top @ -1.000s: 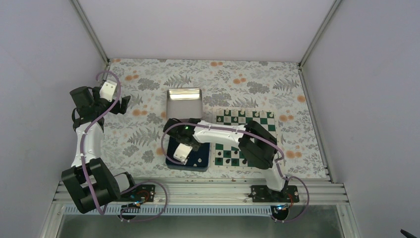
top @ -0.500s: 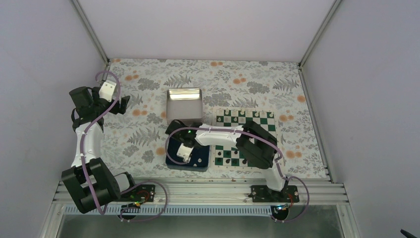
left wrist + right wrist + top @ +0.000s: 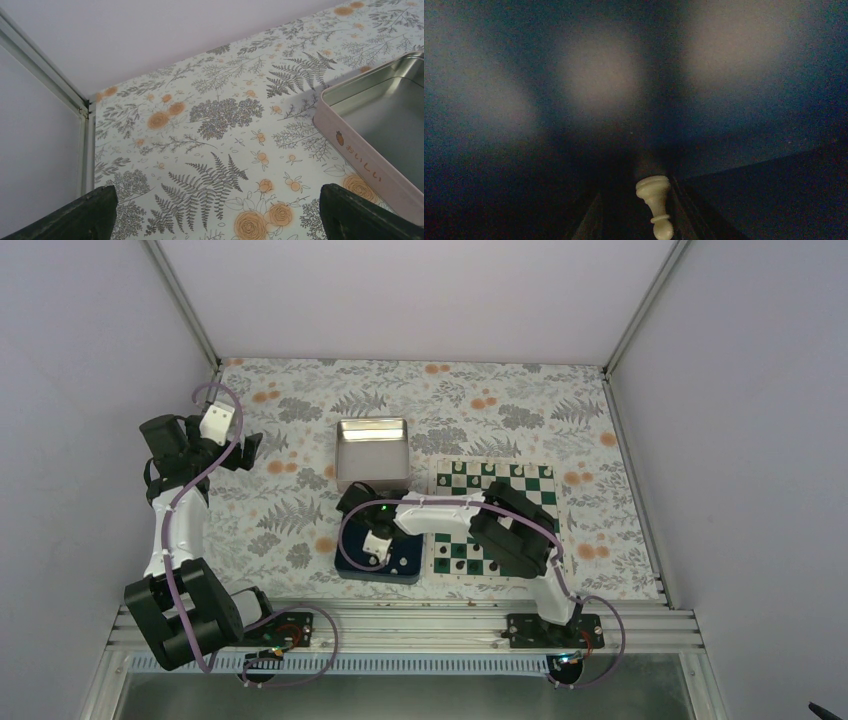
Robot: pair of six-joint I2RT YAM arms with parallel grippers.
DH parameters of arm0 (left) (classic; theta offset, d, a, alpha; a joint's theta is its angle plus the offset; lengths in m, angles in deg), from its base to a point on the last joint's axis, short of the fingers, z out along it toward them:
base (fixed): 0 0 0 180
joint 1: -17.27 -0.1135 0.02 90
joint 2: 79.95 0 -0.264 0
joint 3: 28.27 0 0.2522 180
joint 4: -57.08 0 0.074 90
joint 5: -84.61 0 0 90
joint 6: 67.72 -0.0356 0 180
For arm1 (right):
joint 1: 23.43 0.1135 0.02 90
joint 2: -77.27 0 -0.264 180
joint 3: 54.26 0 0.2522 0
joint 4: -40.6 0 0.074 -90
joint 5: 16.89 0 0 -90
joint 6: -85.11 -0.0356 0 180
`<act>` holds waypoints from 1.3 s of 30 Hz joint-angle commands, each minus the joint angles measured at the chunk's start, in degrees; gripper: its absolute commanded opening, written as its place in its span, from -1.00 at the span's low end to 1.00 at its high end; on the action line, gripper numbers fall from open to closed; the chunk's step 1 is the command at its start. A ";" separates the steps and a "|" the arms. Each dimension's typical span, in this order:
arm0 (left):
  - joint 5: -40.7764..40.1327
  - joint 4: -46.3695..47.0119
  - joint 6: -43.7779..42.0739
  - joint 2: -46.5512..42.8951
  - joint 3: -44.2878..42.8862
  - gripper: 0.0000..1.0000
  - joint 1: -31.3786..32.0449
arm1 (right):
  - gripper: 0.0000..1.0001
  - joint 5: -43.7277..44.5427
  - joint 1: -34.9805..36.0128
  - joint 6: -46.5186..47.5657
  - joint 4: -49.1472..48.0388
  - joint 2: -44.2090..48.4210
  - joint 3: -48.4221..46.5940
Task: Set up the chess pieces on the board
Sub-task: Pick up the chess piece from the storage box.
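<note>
The board (image 3: 532, 480), green and white, lies right of centre, half hidden under my right arm. Small pieces stand on its far row (image 3: 459, 481) and near rows (image 3: 456, 551). My right gripper (image 3: 375, 543) is lowered into the dark blue tray (image 3: 403, 574), where pale chess pieces (image 3: 396, 564) lie. In the right wrist view a white pawn (image 3: 655, 200) sits between the fingers of the right gripper (image 3: 635, 197), leaning on the right finger (image 3: 680, 200), with a dark gap on its left side. My left gripper (image 3: 250, 448) hangs wide open over bare cloth at the far left.
A shiny metal tin (image 3: 372, 448) stands behind the tray, and its pink wall (image 3: 365, 165) shows at the right of the left wrist view. Frame posts and grey walls close in the floral cloth (image 3: 215, 150).
My right gripper has dropped lower into the blue tray and its jaws have narrowed around a white pawn. The left arm has not moved.
</note>
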 commanded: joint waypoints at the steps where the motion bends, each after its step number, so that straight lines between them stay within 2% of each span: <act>1: 1.82 0.01 0.33 0.26 0.07 1.00 -0.43 | -0.27 2.94 -0.66 3.11 -2.55 -1.31 0.93; 5: 1.76 0.05 0.27 0.18 0.16 1.00 -0.43 | -0.29 3.72 -0.72 3.64 -3.40 -2.06 1.00; 11: 1.79 0.12 0.34 0.16 0.17 1.00 -0.43 | -0.67 4.45 -0.84 3.85 -4.13 -2.86 0.81; 18: 1.78 0.25 0.37 0.22 0.23 1.00 -0.52 | -0.89 4.40 -0.92 3.71 -3.60 -2.64 0.59; 21: 1.86 0.13 0.34 0.07 0.23 1.00 -0.56 | -0.91 3.68 -0.84 2.02 -1.58 -2.45 -1.33; 32: 2.09 -0.15 0.43 -0.18 0.07 1.00 -0.69 | -0.92 -6.84 -0.56 -11.10 17.62 1.11 -15.83; 39: 2.56 -0.58 0.43 -0.25 -0.19 1.00 -0.69 | -0.92 -12.23 -2.82 -19.31 33.96 2.14 -25.92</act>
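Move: Inside the blue storage box, the white pawn already stands between the right hand's open fingers, about 1 cm ahead and 1 cm left of the hand point, level with it. Two other pawns lie roughly 11 cm back, one about 1 cm left, the other some 5 cm right. The empty silver box is centred some 10 cm ahead, 1 cm left and 1 cm higher. From the left hand the pawn lies about 27 cm right, 9 cm back and 19 cm lower. Easing forward about 1.5 cm towards the box's far wall, the right hand closes its part-open fingers on the white pawn and pinches it. Still gripping the pawn, it then lifts about 7 cm out of the storage box, drifting some 2.5 cm left and 2 cm back while the fingers tip some 10 degrees more steeply down. ##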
